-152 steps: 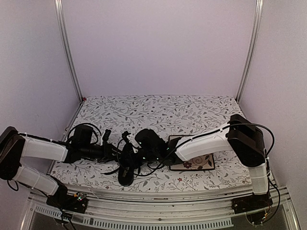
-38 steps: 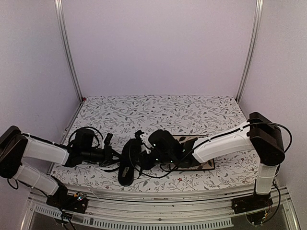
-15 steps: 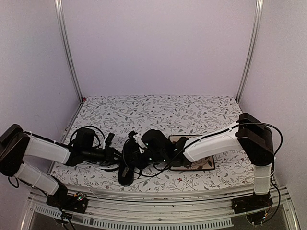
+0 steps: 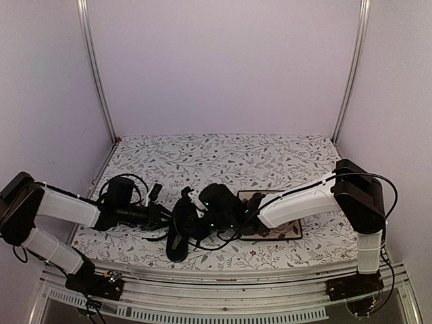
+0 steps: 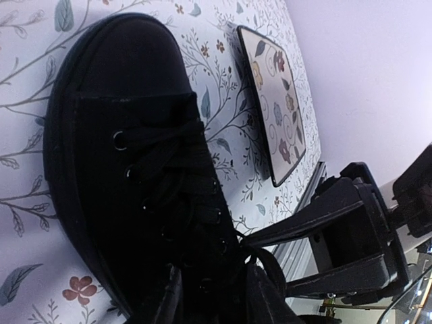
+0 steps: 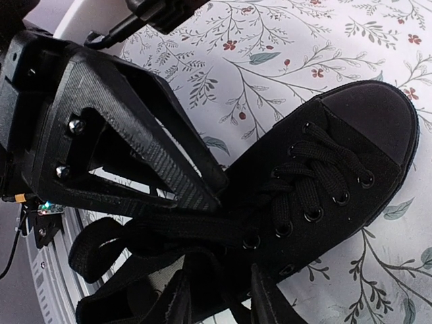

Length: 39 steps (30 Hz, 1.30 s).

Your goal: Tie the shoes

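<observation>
The black shoe (image 4: 177, 241) lies on the floral cloth with its heel toward the near edge. My left gripper (image 4: 165, 217) reaches in from the left and my right gripper (image 4: 194, 221) from the right; they meet over the shoe's upper eyelets. In the left wrist view the shoe (image 5: 128, 155) fills the frame, and my left gripper (image 5: 216, 300) stands open over its lacing, the right arm's fingers (image 5: 317, 216) close beside. In the right wrist view my right gripper (image 6: 221, 297) is open above loose lace loops (image 6: 101, 246), with the left arm's fingers (image 6: 155, 135) over the shoe (image 6: 337, 175).
A square floral plate (image 4: 287, 229) lies on the cloth just right of the shoe, under the right forearm; it also shows as the plate (image 5: 273, 101) past the toe. The metal table rail (image 4: 223, 280) runs along the near edge.
The right arm had pulled to the right and has come back to the shoe. My right gripper has gone from shut to open. The shoe stays put.
</observation>
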{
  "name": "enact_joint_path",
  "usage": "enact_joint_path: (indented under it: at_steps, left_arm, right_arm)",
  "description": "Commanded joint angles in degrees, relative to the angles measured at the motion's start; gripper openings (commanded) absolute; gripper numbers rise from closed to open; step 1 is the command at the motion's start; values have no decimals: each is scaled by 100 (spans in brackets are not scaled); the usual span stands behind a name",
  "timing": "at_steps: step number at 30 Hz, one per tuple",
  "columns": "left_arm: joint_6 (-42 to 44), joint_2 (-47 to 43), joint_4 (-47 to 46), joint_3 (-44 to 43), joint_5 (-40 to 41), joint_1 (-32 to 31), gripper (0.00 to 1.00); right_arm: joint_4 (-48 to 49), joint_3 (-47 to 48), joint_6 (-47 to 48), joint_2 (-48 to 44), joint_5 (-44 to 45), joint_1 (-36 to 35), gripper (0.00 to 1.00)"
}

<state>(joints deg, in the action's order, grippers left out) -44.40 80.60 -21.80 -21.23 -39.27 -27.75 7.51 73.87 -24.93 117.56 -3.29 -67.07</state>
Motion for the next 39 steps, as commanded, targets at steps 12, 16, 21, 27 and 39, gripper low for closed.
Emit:
enact_joint_path:
  at_steps: [12,16,21,27,39]
  left_arm:
    - [256,248,-168,-214,-332,119,33]
    - [263,248,-206,-201,-413,120,32]
    - [300,238,-259,-180,-475,129,33]
    - [329,185,-265,-175,-499,138,35]
    - [412,207,-288,-177,-551,156,32]
  right_arm:
    - [-31,42,-33,-51,39,24,3]
    - [54,47,64,-144,44,24,2]
    - [97,164,143,-66,-63,22,2]
    - [132,266,198,4,-171,-6,2]
    - [111,446,238,176,-215,-17,2]
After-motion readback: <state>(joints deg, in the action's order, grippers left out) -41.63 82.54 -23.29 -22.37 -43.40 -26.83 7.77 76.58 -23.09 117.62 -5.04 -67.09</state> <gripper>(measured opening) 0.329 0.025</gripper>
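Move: The lace strand at the shoe's throat already runs down between the right hand's part-open fingertips, about 1 cm below them and roughly level otherwise. The shoe's middle lies some 3 cm ahead, 1 cm to the left and 5 below. A loose lace end lies on the cloth about 9 cm left, level fore and aft and 8 down. From the left fingertips that strand is roughly 4 cm to the right, 2 back and 1 down. The right fingers close from about a third open and pinch the black lace over the shoe's throat, the hand almost still meanwhile; then, kept shut, they rise about 2 cm and go some 1.5 cm left, close beside the left fingertips. The left hand stays near its place, its fingers still part open among the laces. ##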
